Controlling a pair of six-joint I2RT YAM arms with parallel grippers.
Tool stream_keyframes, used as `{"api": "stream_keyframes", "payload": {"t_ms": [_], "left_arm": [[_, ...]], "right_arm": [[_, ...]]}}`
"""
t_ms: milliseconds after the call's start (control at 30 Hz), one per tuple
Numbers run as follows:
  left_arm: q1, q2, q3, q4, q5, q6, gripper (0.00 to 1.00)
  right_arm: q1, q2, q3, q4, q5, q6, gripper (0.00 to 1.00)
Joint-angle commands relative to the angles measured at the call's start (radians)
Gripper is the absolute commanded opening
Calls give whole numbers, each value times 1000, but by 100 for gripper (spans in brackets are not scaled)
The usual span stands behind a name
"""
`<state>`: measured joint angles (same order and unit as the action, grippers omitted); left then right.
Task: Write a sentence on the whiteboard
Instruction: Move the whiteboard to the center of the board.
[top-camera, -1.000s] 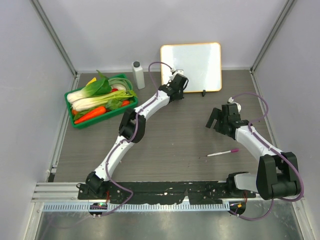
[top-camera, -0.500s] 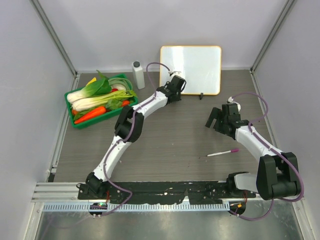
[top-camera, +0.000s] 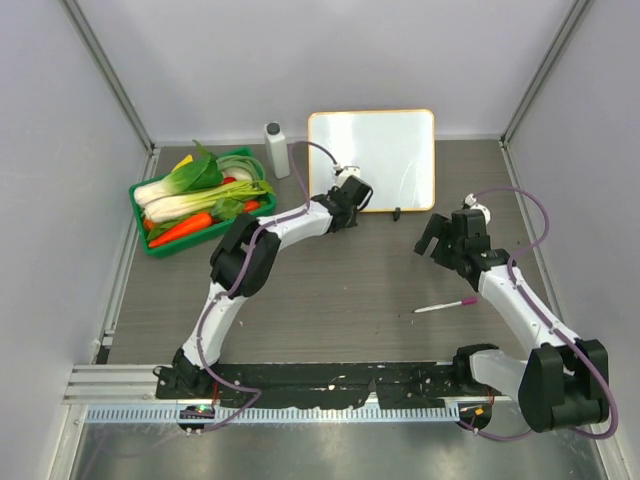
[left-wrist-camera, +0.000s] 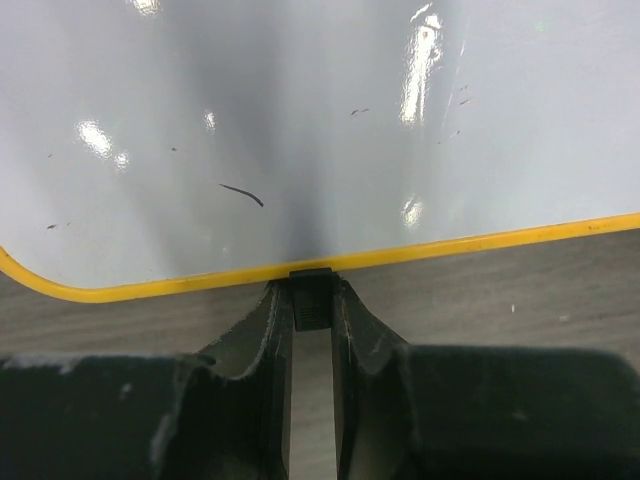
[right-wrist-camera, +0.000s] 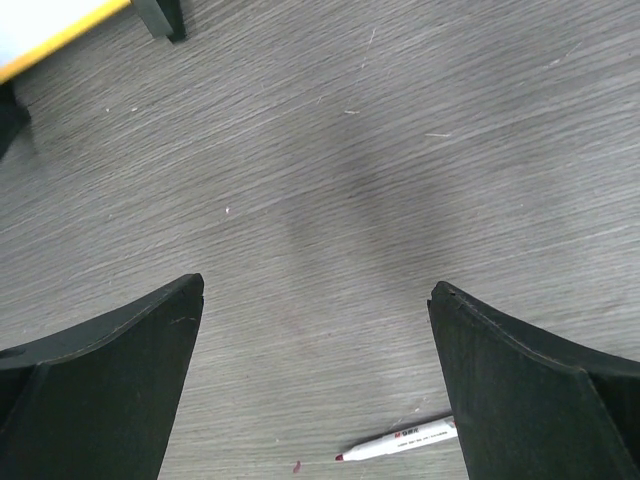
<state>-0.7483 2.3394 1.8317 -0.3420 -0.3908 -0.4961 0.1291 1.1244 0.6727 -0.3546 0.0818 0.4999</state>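
The whiteboard stands at the back of the table, white with a thin orange frame. My left gripper is at its lower edge, shut on one of its small black feet. The sentence is out of view; the board's face shows only a few small dark marks. Right of the board, my right gripper hangs open over bare table, nothing between its fingers. A white marker with a pink cap lies near it, and the marker shows below the open jaws.
A green tray of vegetables sits at the left. A white bottle stands between it and the board. The board's other black foot rests on the table. Grey walls close in the back and sides.
The whiteboard has slid left and toward the near side with my left gripper holding its foot. My right gripper has shifted slightly right, still open.
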Motion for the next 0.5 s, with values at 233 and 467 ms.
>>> {"api": "stream_keyframes", "payload": {"t_ms": [233, 467], "left_arm": [[-91, -227, -386, -66, -36, -122, 0], [-105, -360, -549, -101, -94, -205, 0]], "right_arm": [[4, -167, -38, -67, -22, 29, 99], [3, -218, -45, -101, -33, 25, 96]]}}
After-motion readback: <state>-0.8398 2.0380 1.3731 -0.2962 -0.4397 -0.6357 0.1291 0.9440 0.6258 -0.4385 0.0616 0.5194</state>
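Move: The left fingers already grip the black foot at the left of the whiteboard's lower edge. The board's middle is roughly 8 cm ahead, 6 cm right and 8 cm higher; the open middle of the table lies about 10 cm back, 4 cm left and 3 cm down. A white bottle stands about 11 cm ahead and 17 cm left. From the empty right hand the table's middle is some 25 cm left, 5 cm ahead and 9 cm below; the marker lies about 10 cm straight back, 9 cm below. Keeping its pinch on the black foot, the left hand drags the whiteboard back from the rear wall towards the middle of the table, about 10 cm, veering a few centimetres to the left at almost constant height while the wrist tips slightly down. The right hand, wide open and empty, rises and draws back a couple of centimetres. ##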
